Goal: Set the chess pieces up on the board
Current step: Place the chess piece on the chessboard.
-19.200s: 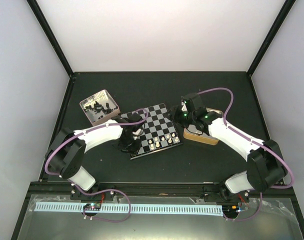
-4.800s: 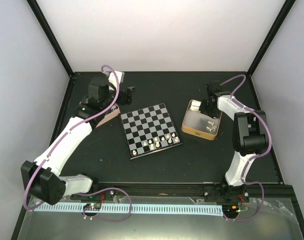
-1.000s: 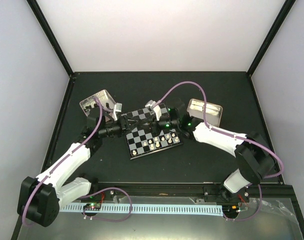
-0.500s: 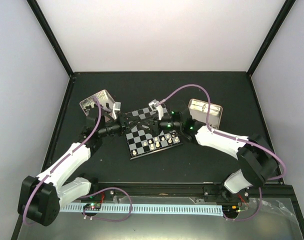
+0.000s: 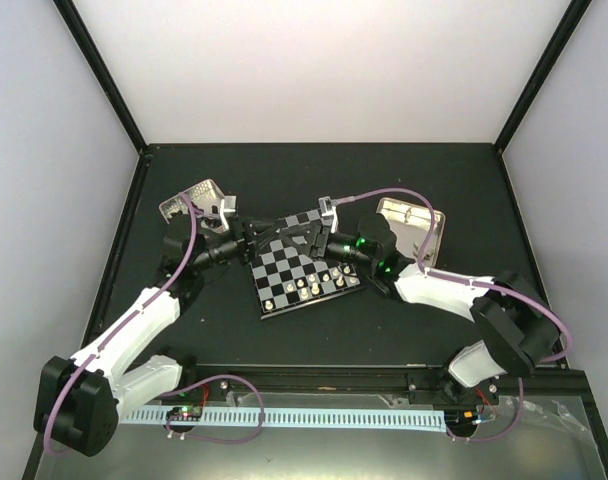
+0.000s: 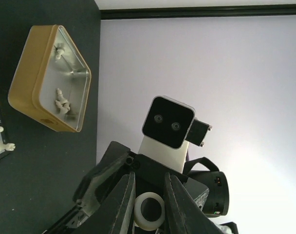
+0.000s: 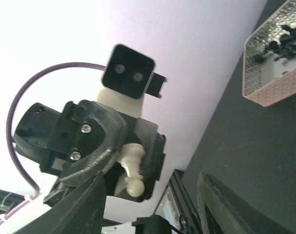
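The board (image 5: 284,265) lies at the table's middle with a row of white chess pieces (image 5: 306,290) along its near edge. Above its far side the two grippers face each other tip to tip. My left gripper (image 6: 149,195) is shut on a white pawn (image 7: 132,168), whose round base (image 6: 149,210) shows between the fingers. My right gripper (image 7: 153,204) stands open with nothing between its fingers, just short of the pawn. In the top view the left gripper (image 5: 269,238) and the right gripper (image 5: 302,232) nearly meet.
A pinkish tray (image 5: 189,198) of black pieces (image 7: 279,41) sits left of the board behind the left arm. A tan box (image 5: 416,225) right of the board holds a few white pieces (image 6: 63,100). Black frame posts and pale walls close in the table.
My right gripper has opened and drawn slightly back to the right, letting go of the white pawn. The left gripper has closed on the pawn and now holds it alone.
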Tool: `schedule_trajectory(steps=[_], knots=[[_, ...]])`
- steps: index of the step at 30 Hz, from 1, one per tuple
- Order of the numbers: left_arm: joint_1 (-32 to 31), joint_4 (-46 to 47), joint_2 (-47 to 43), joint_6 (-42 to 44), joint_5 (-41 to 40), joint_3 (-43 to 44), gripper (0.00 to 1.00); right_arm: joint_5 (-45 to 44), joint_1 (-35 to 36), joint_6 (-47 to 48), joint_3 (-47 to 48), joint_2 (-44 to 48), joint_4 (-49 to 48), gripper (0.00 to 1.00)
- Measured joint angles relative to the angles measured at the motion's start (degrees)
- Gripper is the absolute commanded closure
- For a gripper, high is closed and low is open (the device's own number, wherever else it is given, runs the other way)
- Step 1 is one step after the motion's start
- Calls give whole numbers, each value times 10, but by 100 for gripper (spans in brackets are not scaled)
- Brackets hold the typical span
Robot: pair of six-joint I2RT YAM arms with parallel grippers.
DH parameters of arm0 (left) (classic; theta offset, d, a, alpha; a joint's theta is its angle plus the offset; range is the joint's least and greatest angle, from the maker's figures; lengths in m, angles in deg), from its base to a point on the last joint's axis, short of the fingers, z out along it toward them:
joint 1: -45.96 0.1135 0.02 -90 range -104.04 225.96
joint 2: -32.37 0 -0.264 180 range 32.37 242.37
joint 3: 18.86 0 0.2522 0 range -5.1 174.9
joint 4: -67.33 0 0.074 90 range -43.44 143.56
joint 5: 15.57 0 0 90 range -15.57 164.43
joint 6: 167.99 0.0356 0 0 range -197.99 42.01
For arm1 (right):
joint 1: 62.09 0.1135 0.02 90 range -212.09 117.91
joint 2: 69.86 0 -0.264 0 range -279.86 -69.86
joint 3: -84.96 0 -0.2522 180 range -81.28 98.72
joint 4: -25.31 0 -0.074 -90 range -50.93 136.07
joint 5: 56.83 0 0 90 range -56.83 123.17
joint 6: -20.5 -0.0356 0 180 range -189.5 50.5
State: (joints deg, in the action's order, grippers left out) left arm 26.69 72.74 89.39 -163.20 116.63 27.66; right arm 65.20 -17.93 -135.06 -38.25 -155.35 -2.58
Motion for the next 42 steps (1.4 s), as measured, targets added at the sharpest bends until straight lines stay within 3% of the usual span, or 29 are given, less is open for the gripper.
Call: schedule_trajectory(steps=[6,24,26,31,33,36,42], knots=[[0,15,7,-25,-3,0,97,-5,0,-79,0,-4,-56,72],[0,45,13,-51,-13,0,93,-12,0,-121,14,-7,-44,99],[0,43,13,-50,-15,0,86,-14,0,-122,15,-7,-39,99],[0,-6,11,-3,-22,7,51,-15,0,-104,26,0,14,99],[0,-49,7,33,-30,10,41,-15,0,-83,34,11,58,99],[1,-126,-12,93,-61,11,34,-15,0,-29,55,28,160,99],[15,-301,-70,244,-158,21,22,-51,2,157,173,16,485,99]])
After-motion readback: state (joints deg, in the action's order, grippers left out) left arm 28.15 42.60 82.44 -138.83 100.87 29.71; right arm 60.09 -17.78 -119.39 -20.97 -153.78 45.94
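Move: The left hand holds a white chess piece in its closed fingers, some 20 cm above the chessboard; the right hand's open fingertips face it, about 1 cm to its right and 2 cm lower. So from the right hand the piece is level ahead, 1 cm left and 2 cm up. The board's middle lies about 1 cm ahead and 3 cm right of the right hand, 20 cm down; the placed white pieces centre about 5 cm back and 8 cm right, 19 cm down. The right hand rises about 2 cm with a slight roll and shuts its fingers on the shank of the piece, while the left keeps its grip and almost stays in place, easing up and forward by barely a centimetre. Only once the right has closed does the left open wide, let go and draw away down some 7 cm and left about 5 cm; the right, keeping its pinch, sinks 5 to 6 cm towards the board and tips its fingers down some 30 degrees. ##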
